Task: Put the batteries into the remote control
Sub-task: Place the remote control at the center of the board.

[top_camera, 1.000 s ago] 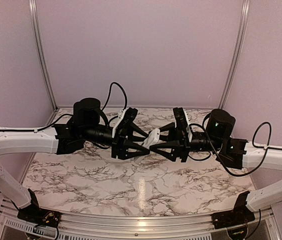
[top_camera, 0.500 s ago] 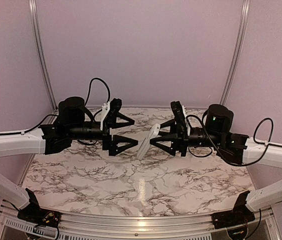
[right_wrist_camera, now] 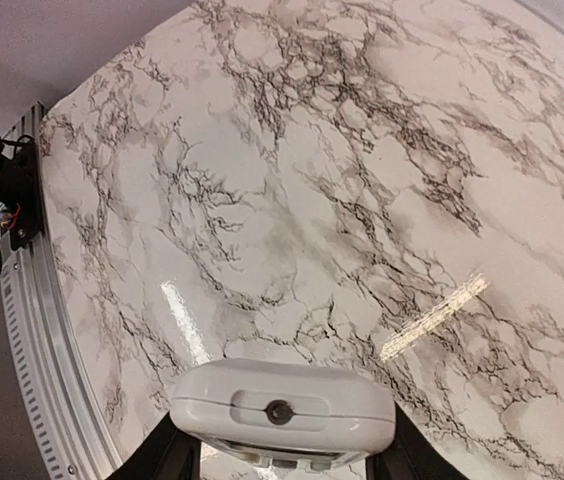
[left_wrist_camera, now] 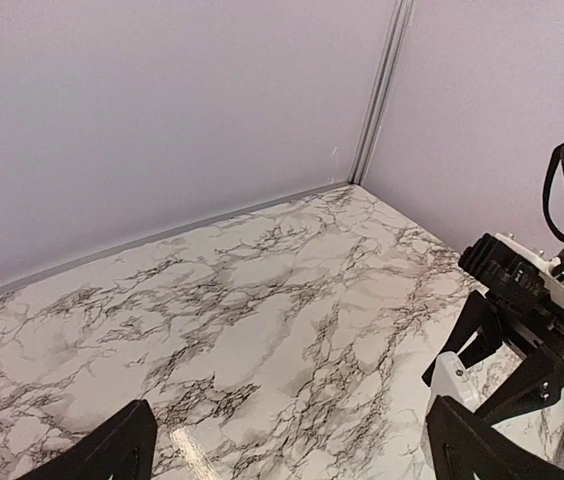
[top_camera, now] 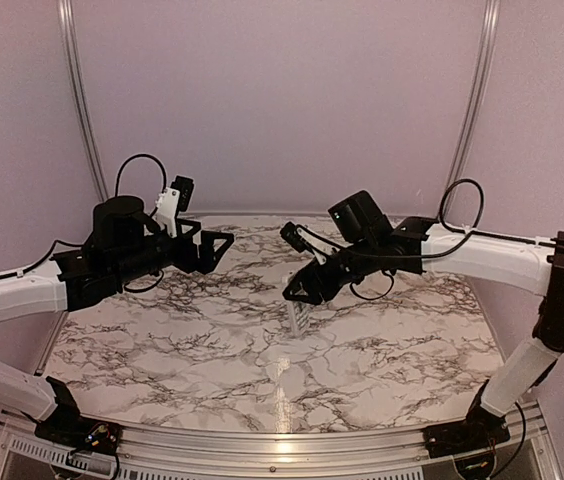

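Observation:
The white remote control [top_camera: 300,318] hangs end-down from my right gripper [top_camera: 304,288] over the middle of the marble table, its lower end close to the surface. In the right wrist view its rounded white end [right_wrist_camera: 282,405] with a small dark hole fills the gap between my fingers [right_wrist_camera: 158,456]; the right gripper [right_wrist_camera: 282,452] is shut on it. My left gripper [top_camera: 220,243] stands wide open and empty to the left, well apart from the remote. From the left wrist view the remote [left_wrist_camera: 454,382] and right gripper [left_wrist_camera: 518,318] show at the right edge. No batteries are in view.
The marble tabletop [top_camera: 202,350] lies between purple walls [top_camera: 282,100] with metal corner posts [top_camera: 468,110]. An aluminium rail [top_camera: 262,445] runs along the near edge, with the arm bases at both corners.
My left gripper opened, let go of the remote and drew back to the left. My right arm swung the remote from level between both grippers to hanging end-down over the table.

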Action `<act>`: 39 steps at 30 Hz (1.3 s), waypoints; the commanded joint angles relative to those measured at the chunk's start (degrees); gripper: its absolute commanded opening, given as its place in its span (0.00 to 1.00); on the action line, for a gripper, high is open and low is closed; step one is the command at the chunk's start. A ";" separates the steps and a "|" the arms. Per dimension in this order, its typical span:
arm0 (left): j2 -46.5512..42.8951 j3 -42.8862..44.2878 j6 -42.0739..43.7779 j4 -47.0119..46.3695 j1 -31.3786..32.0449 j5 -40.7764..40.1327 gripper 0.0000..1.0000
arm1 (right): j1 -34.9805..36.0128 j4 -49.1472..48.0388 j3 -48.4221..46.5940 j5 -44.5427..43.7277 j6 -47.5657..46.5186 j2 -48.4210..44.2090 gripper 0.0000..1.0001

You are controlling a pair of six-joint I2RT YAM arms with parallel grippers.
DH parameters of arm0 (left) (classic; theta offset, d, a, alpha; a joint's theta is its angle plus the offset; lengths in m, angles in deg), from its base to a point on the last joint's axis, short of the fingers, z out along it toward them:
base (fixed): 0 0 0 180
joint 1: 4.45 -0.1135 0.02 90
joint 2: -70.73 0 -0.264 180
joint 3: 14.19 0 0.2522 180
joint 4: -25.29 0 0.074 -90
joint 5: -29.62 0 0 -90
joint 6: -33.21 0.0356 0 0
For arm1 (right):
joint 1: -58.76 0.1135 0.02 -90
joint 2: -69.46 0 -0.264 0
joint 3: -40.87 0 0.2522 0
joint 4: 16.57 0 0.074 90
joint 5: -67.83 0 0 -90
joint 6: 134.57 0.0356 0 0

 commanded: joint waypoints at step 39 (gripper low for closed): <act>-0.66 -5.26 -8.07 5.53 -4.91 -6.14 0.99 | 3.66 26.89 -23.97 -3.44 -3.93 31.37 0.90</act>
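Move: The remote control is already in the right fingers. The clear patch of board it is to rest on, near the centre, lies about 18 cm below the right hand, some 6 cm back and 3 cm to its right. The open left gripper hovers roughly 15 cm to the right hand's left, 4 cm farther out and 8 cm higher. From the left hand that patch is about 9 cm back, 16 cm to the right and 27 cm down. Lower the right gripper some 17 cm with the remote control still pinched, easing back about 3 cm and tipping the fingers from leftward to nearly straight down, roughly 45 degrees. Once down, hold there and open the fingers to let go of it. Meanwhile sink the empty, open left gripper about 9 cm and draw it 5 cm left. ##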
